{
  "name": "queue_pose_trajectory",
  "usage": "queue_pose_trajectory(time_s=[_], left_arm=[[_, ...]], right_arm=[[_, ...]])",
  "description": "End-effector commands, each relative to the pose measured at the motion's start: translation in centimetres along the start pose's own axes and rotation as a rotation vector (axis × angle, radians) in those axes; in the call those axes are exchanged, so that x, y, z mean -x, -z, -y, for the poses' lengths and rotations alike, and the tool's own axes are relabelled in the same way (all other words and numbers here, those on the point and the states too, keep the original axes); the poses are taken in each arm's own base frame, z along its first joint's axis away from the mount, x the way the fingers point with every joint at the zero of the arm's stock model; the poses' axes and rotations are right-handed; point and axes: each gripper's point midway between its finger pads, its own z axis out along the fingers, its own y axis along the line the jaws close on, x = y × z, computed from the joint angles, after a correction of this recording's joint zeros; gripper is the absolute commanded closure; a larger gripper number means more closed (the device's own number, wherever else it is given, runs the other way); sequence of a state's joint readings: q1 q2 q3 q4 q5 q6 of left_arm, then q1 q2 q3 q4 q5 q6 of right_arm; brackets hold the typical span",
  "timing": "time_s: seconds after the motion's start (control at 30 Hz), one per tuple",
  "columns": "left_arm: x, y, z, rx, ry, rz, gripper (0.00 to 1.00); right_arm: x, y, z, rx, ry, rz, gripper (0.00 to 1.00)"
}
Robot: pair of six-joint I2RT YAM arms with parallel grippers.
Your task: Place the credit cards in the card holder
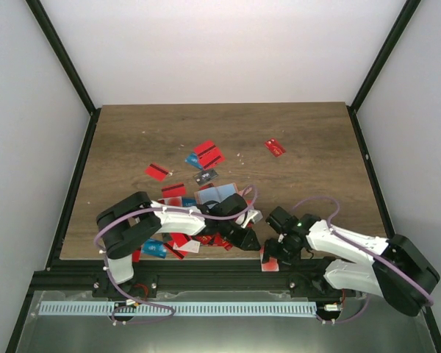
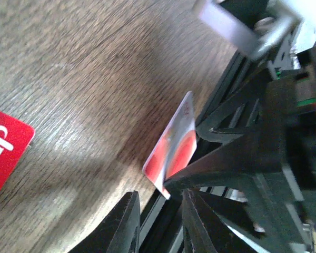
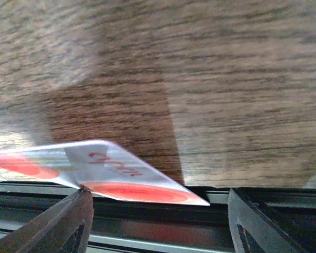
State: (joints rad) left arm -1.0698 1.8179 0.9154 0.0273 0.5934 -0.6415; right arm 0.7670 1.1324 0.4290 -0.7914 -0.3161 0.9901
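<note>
A white credit card with a red circle (image 1: 268, 259) lies tilted over the table's front edge, also seen as a credit card (image 2: 173, 146) (image 3: 121, 176). My right gripper (image 1: 272, 248) (image 3: 159, 199) is open wide around it, and the card rests on its left fingertip (image 3: 83, 203). My left gripper (image 1: 251, 240) (image 2: 159, 203) is just beside it, jaws narrowly open with nothing between them. More red, blue and dark credit cards (image 1: 209, 154) lie mid-table and under the left arm (image 1: 180, 241). A tan edge (image 1: 234, 188) shows behind the left wrist; I cannot tell if it is the card holder.
The black frame rail (image 1: 206, 273) runs right below the table's front edge. A lone red card (image 1: 275, 147) lies further back on the right. The right arm's black body (image 2: 274, 137) fills the right side of the left wrist view, close to the left fingers.
</note>
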Motion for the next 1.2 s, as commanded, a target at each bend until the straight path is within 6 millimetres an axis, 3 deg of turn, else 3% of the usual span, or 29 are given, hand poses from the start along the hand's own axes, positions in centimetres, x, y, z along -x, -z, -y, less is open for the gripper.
queue_pose_trajectory(time_s=[0.0, 0.23, 0.43, 0.53, 0.8, 1.07, 1.17], left_arm=[[-0.3, -1.2, -0.4, -0.021, -0.026, -0.03, 0.75], [-1.4, -2.1, -1.8, -0.008, 0.004, -0.051, 0.77], [-1.3, -2.3, -2.0, -0.007, 0.022, -0.042, 0.78], [-1.2, -2.3, -2.0, -0.008, 0.028, -0.037, 0.78], [-1.0, -2.1, -1.8, -0.01, 0.037, -0.028, 0.78], [0.8, 0.6, -0.3, 0.021, 0.034, 0.05, 0.78], [1.1, 2.0, -1.0, 0.1, 0.019, 0.081, 0.77]], right_arm=[[-0.1, -0.6, -0.8, 0.081, -0.027, 0.0, 0.31], [-0.3, -1.9, -0.3, 0.152, -0.051, 0.017, 0.45], [0.0, -1.8, -0.6, 0.182, -0.028, 0.042, 0.64], [0.1, -1.7, -0.9, 0.195, -0.007, 0.049, 0.77], [0.8, -1.0, -2.7, 0.25, 0.053, 0.074, 0.98], [1.8, 1.9, -4.9, 0.324, 0.102, 0.165, 0.99], [2.2, 2.5, -5.7, 0.343, 0.124, 0.189, 0.99]])
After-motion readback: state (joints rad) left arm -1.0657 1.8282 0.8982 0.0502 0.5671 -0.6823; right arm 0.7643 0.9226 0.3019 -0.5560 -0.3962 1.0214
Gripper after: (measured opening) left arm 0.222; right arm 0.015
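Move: Near the table's front edge, the red-and-white credit card has its middle about 2 cm left of the right hand, level with it fore and aft and at about its height. From the left hand that card is roughly 4 cm back, 5 cm right and 4 cm below. Nearest red cards: some 6 cm ahead of the left hand, 5 cm left, 5 cm below; the card holder is about 18 cm ahead and 12 cm left. Closing from wide open to shut, the right fingers pinch the card they already touch at the front edge while sliding about 2.5 cm left, their tips tilting some 15 degrees leftward; then they draw it forward and up a little towards the left gripper. The left hand, barely open, sinks 2.5 cm, waits there, then starts to rise again. ##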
